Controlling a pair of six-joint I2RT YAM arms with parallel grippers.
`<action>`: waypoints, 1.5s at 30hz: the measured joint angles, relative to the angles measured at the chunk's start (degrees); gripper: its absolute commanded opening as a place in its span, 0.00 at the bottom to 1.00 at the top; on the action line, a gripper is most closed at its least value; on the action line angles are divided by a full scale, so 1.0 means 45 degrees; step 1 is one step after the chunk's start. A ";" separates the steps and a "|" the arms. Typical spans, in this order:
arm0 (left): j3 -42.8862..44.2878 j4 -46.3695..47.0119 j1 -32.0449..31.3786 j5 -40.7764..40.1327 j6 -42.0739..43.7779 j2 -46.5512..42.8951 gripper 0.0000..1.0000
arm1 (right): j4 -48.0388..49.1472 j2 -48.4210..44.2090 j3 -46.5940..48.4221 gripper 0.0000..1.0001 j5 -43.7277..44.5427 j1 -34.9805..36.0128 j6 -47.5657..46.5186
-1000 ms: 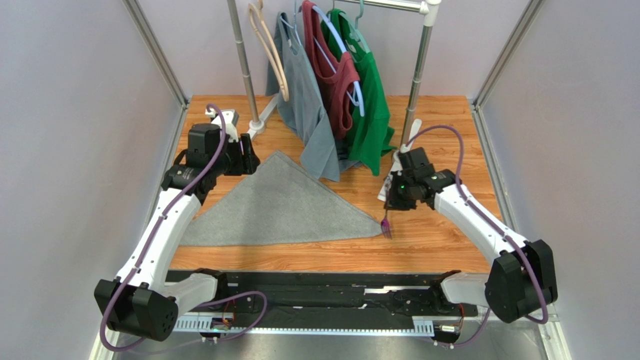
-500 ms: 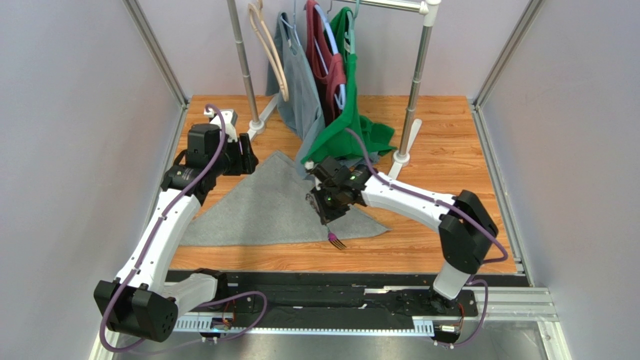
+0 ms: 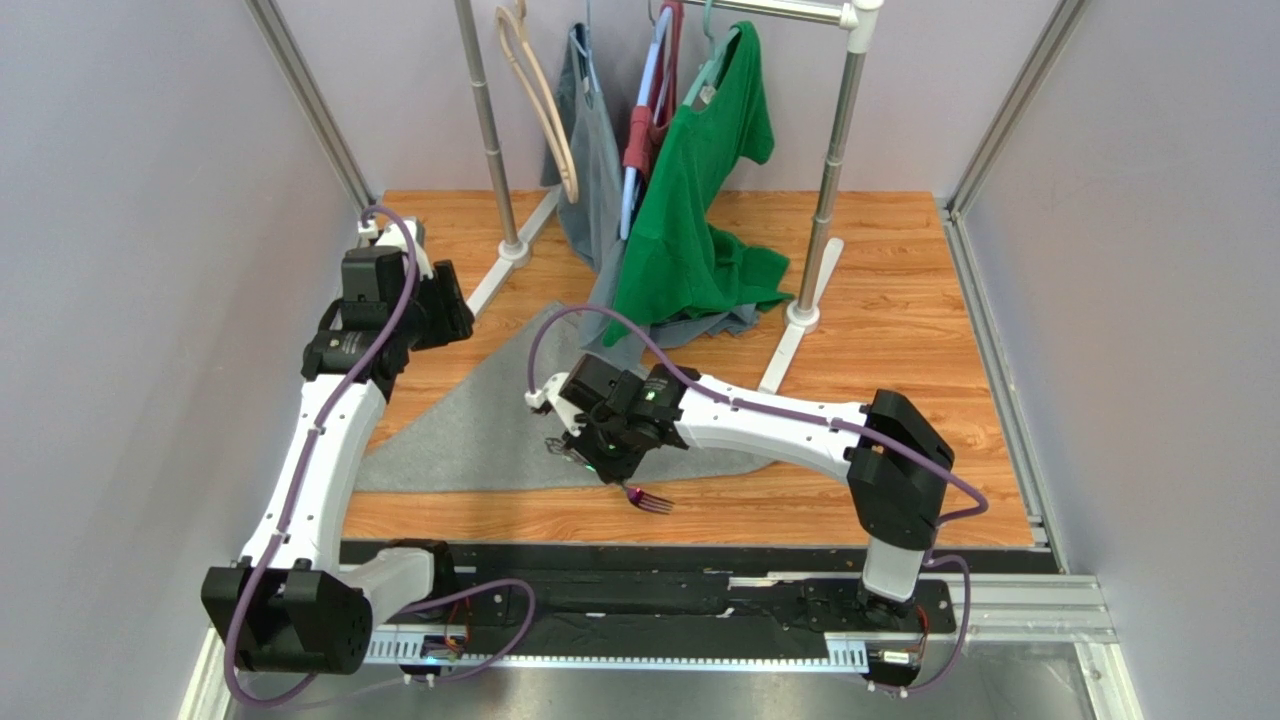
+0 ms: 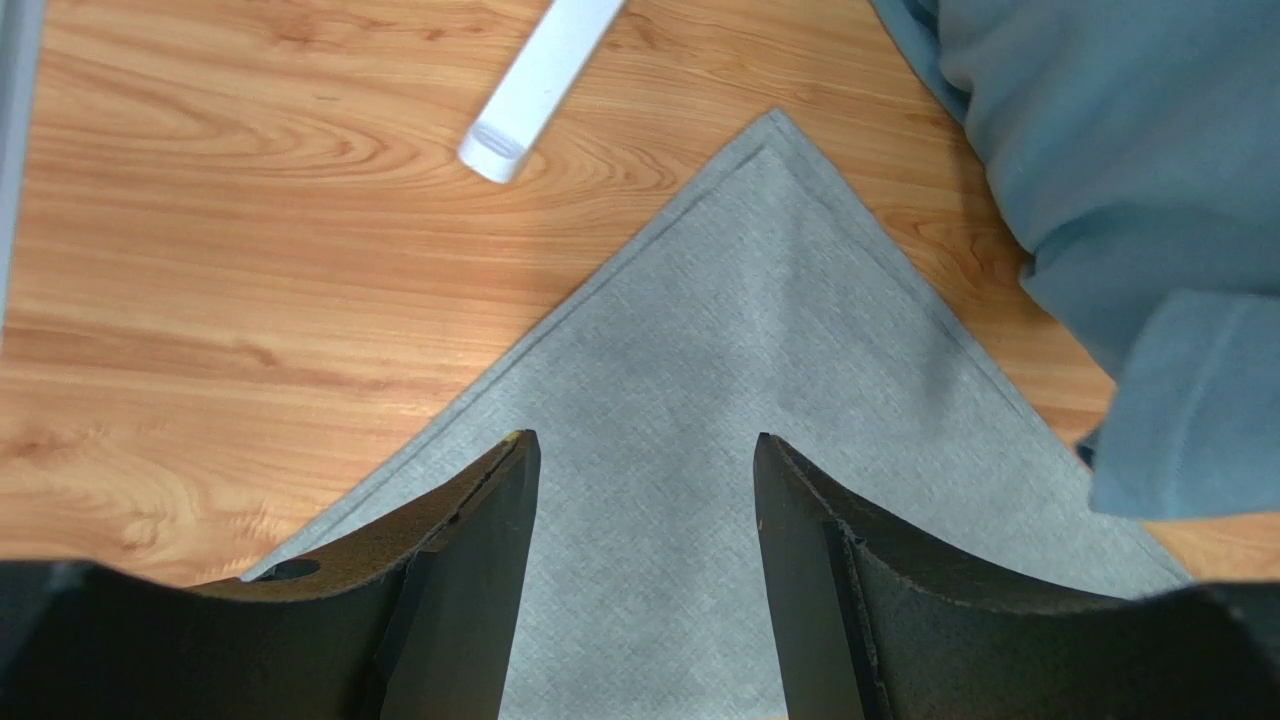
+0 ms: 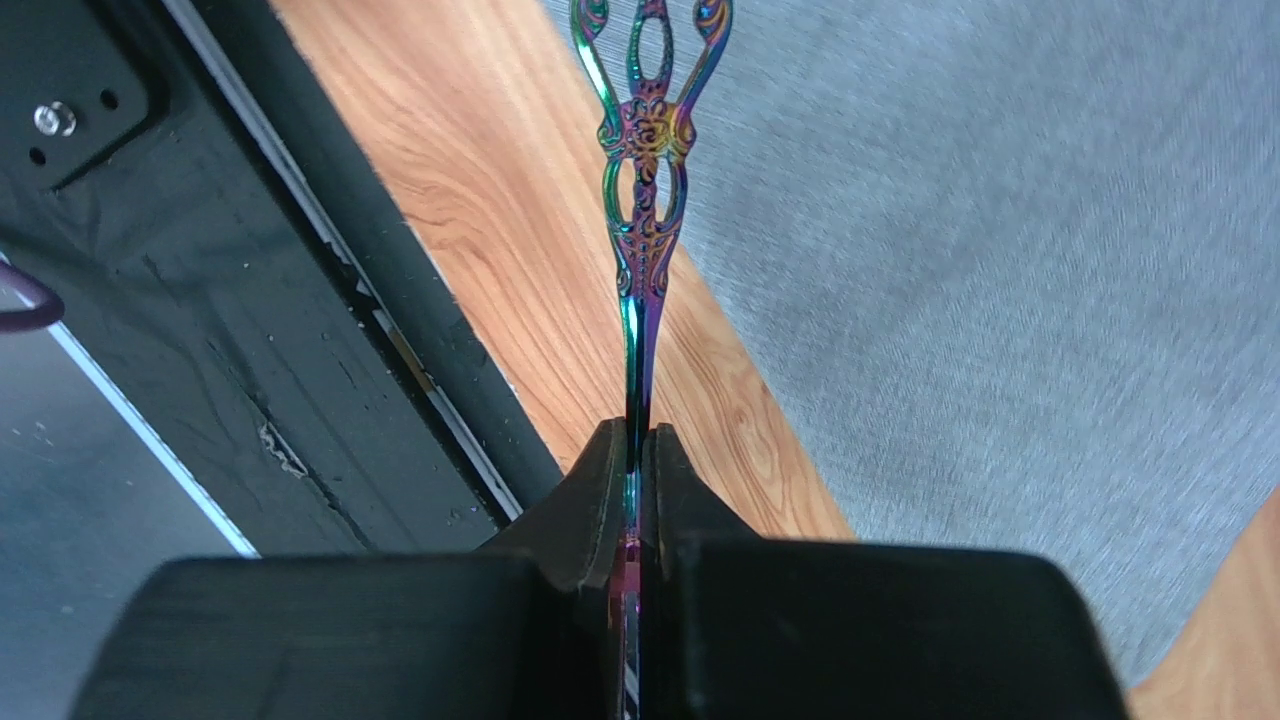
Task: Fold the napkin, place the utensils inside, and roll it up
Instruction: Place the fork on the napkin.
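The grey napkin (image 3: 466, 420) lies folded into a triangle on the wooden table, its apex pointing toward the far side (image 4: 721, 375). My right gripper (image 3: 604, 455) hangs over the napkin's near edge, shut on a slim iridescent fork (image 5: 646, 210). The fork's purplish tines (image 3: 651, 503) stick out over the bare wood between the napkin (image 5: 1022, 255) and the black rail. My left gripper (image 3: 439, 308) hovers above the napkin's far-left edge. Its jaws (image 4: 643, 446) are open, with only cloth showing between them.
A clothes rack stands at the back, with a green shirt (image 3: 691, 195) and a grey shirt (image 3: 594, 165) hanging low near the napkin's apex. The grey shirt's sleeve (image 4: 1142, 225) reaches the cloth. The rack has a white foot (image 4: 534, 75) and a post (image 3: 824, 210). A black rail (image 3: 676, 578) runs along the near edge.
My right arm swung left across the table with the fork, from the right side to the napkin's near edge, brushing the hanging clothes aside. My left arm drew back toward the far left.
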 measured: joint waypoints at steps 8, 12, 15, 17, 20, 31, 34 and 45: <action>0.0000 0.0000 0.0423 0.0053 -0.0044 0.0000 0.64 | 0.0107 0.0976 0.1161 0.00 0.0398 0.0709 -0.2671; 0.0000 0.0000 0.0597 0.0034 -0.0049 0.0000 0.64 | 0.0505 0.1409 0.1209 0.00 0.0831 0.0733 -0.4119; 0.0000 -0.0005 0.0627 0.0029 -0.0049 0.0000 0.64 | 0.0981 0.1423 0.1025 0.00 0.1020 0.0743 -0.5095; 0.0000 0.0000 0.0636 0.0034 -0.0049 0.0000 0.64 | 0.1428 0.1423 0.0889 0.00 0.1039 0.0743 -0.5717; 0.0000 0.0000 0.0656 0.0029 -0.0044 0.0000 0.64 | 0.1846 0.1467 0.0811 0.00 0.1025 0.0763 -0.6562; 0.0000 0.0000 0.0801 0.0078 -0.0049 0.0000 0.64 | 0.2550 0.2773 0.0826 0.00 0.0801 0.0801 -0.8471; 0.0000 0.0000 0.0845 0.0087 -0.0049 0.0000 0.64 | 0.2555 0.3021 0.0957 0.00 0.0724 0.0787 -0.8757; 0.0000 0.0000 0.0845 0.0296 -0.0087 0.0000 0.64 | 0.2273 0.3653 0.2142 0.00 0.0136 0.0661 -0.8986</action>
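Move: The fork is already in the right hand, tines trailing to the right. The napkin it is going to has its middle about 10 cm ahead, 7 cm left and 8 cm below that hand, its near edge only a couple of centimetres ahead. The grey-blue shirt's hem is some 18 cm ahead and 2 cm right; the white rack foot's near end is about 15 cm ahead, 19 cm right. From the idle left hand, the napkin's middle lies roughly 5 cm back, 15 cm right and 21 cm down. The right hand keeps its pinch on the fork and carries it left about 7 cm, sinking some 5 cm and reaching about 4 cm forward, from the bare wood in front of the napkin to over its front part. On the way it rolls some 45 degrees counter-clockwise about its own pointing line, which swings the fork parallel to the napkin's near edge with the handle end to the left, and it ends with a short, nearly level stretch leftward, fingers still shut. ##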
